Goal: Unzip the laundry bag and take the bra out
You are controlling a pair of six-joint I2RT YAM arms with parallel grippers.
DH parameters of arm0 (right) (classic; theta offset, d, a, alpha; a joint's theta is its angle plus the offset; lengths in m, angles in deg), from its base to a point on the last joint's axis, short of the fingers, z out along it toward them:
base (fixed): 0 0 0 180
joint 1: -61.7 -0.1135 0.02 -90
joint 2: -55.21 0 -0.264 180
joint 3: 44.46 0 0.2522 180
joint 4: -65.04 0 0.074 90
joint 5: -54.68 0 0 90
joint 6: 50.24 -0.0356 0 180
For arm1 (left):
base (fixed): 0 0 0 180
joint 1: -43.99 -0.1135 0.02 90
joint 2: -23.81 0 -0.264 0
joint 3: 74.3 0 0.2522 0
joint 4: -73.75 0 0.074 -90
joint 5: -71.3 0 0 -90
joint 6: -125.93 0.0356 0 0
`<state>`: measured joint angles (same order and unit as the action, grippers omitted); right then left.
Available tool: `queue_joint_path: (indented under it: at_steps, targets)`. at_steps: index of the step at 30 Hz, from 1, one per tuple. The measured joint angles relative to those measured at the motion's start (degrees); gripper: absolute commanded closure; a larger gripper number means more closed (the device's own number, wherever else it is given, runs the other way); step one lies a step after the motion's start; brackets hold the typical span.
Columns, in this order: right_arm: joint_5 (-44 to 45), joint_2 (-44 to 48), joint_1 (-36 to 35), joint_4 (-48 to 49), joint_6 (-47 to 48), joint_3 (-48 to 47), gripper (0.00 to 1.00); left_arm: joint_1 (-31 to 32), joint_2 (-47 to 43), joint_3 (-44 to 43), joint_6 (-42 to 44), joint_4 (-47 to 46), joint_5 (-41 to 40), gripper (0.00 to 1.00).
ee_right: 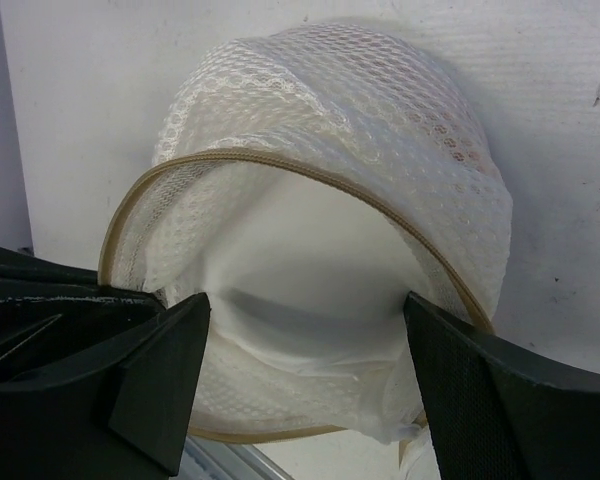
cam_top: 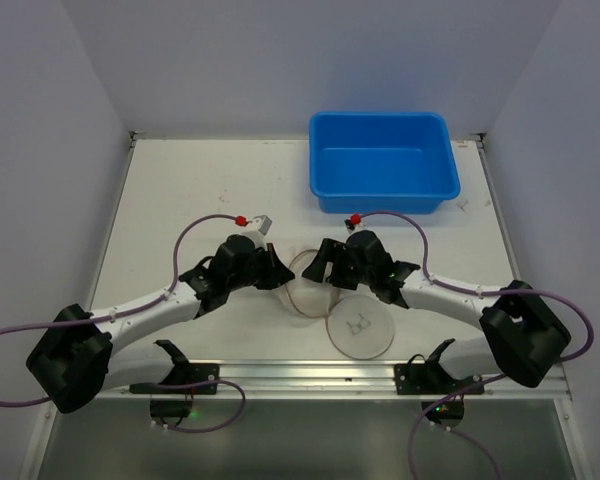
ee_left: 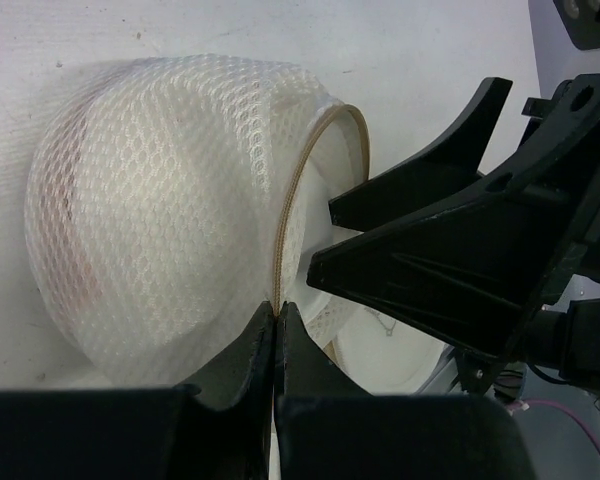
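Note:
The laundry bag (cam_top: pixel 302 288) lies on its side between my two grippers, a white mesh drum (ee_left: pixel 160 220) with a tan zipper rim (ee_right: pixel 280 166) gaping open. Its round flap with the bra outline (cam_top: pixel 360 326) lies flat on the table. My left gripper (ee_left: pixel 277 312) is shut on the tan rim at the left side of the bag's opening. Smooth white fabric, the bra (ee_right: pixel 300 260), bulges in the opening. My right gripper (ee_right: pixel 305 345) is open, one finger on each side of that fabric at the bag's mouth. The right fingers (ee_left: pixel 440 250) show beside the rim in the left wrist view.
A big blue plastic tub (cam_top: pixel 384 204) stands at the back right of the white table (cam_top: pixel 200 190). A metal rail (cam_top: pixel 310 372) runs along the near edge between the arm bases. Purple cables loop off both arms.

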<state>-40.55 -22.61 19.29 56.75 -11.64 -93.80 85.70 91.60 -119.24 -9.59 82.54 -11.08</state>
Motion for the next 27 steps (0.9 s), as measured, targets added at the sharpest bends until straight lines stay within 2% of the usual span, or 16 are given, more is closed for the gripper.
queue_joint_path:
  at_steps: [14, 18, 21, 22, 25, 26, 27]
  targets:
    - [-0.24, -4.59, 0.09, 2.91, 0.04, 0.26, 0.17, 0.0, -1.07, 0.02, 0.07, 3.69, -3.69, 1.0]
    - [-3.61, -6.99, 0.22, 7.21, 0.85, 0.26, 0.25, 0.0, -1.05, 0.02, 0.04, 3.78, -3.56, 1.0]
    - [-6.58, -8.09, 0.26, 10.29, 1.88, 0.26, 0.42, 0.07, -0.94, 0.07, 0.02, 3.48, -3.28, 1.0]
    - [-7.56, -8.22, 0.26, 11.02, 2.29, 0.28, 0.55, 0.11, -0.79, 0.07, 0.02, 3.21, -3.13, 1.0]
    - [-9.6, -8.22, 0.26, 12.9, 3.5, 0.35, 0.77, 0.26, -0.24, 0.07, 0.04, 2.89, -2.95, 1.0]
    - [-10.05, -8.0, 0.26, 13.33, 3.82, 0.48, 0.89, 0.31, -0.13, 0.09, 0.02, 2.89, -2.93, 1.0]
    - [-10.45, -7.72, 0.28, 13.46, 4.28, 0.66, 0.94, 0.33, -0.11, 0.13, 0.02, 2.91, -2.93, 1.0]
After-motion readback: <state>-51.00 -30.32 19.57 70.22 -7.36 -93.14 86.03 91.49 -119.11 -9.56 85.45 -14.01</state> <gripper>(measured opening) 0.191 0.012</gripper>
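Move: Inside the open mouth of the laundry bag, the white bra lies about 3 cm left, 1 cm ahead and 3 cm below the right hand's spread fingers. From that hand, the zip edge pinched by the left fingers is roughly 7 cm left and level ahead. The bag's round lid lies some 9 cm right, 10 cm back and 7 cm below. From the left hand, the bra is about 4 cm right, level ahead and 3 cm lower. Reaching down about 2 cm into the bag's mouth with its fingers still wide, the right hand then sweeps some 3 cm left against the bra, swinging about 10 degrees counter-clockwise. It rises a little as the fingers close most of the way on the white fabric. The left hand keeps its pinch on the zip edge, easing about 1 cm left and 1 cm down. ##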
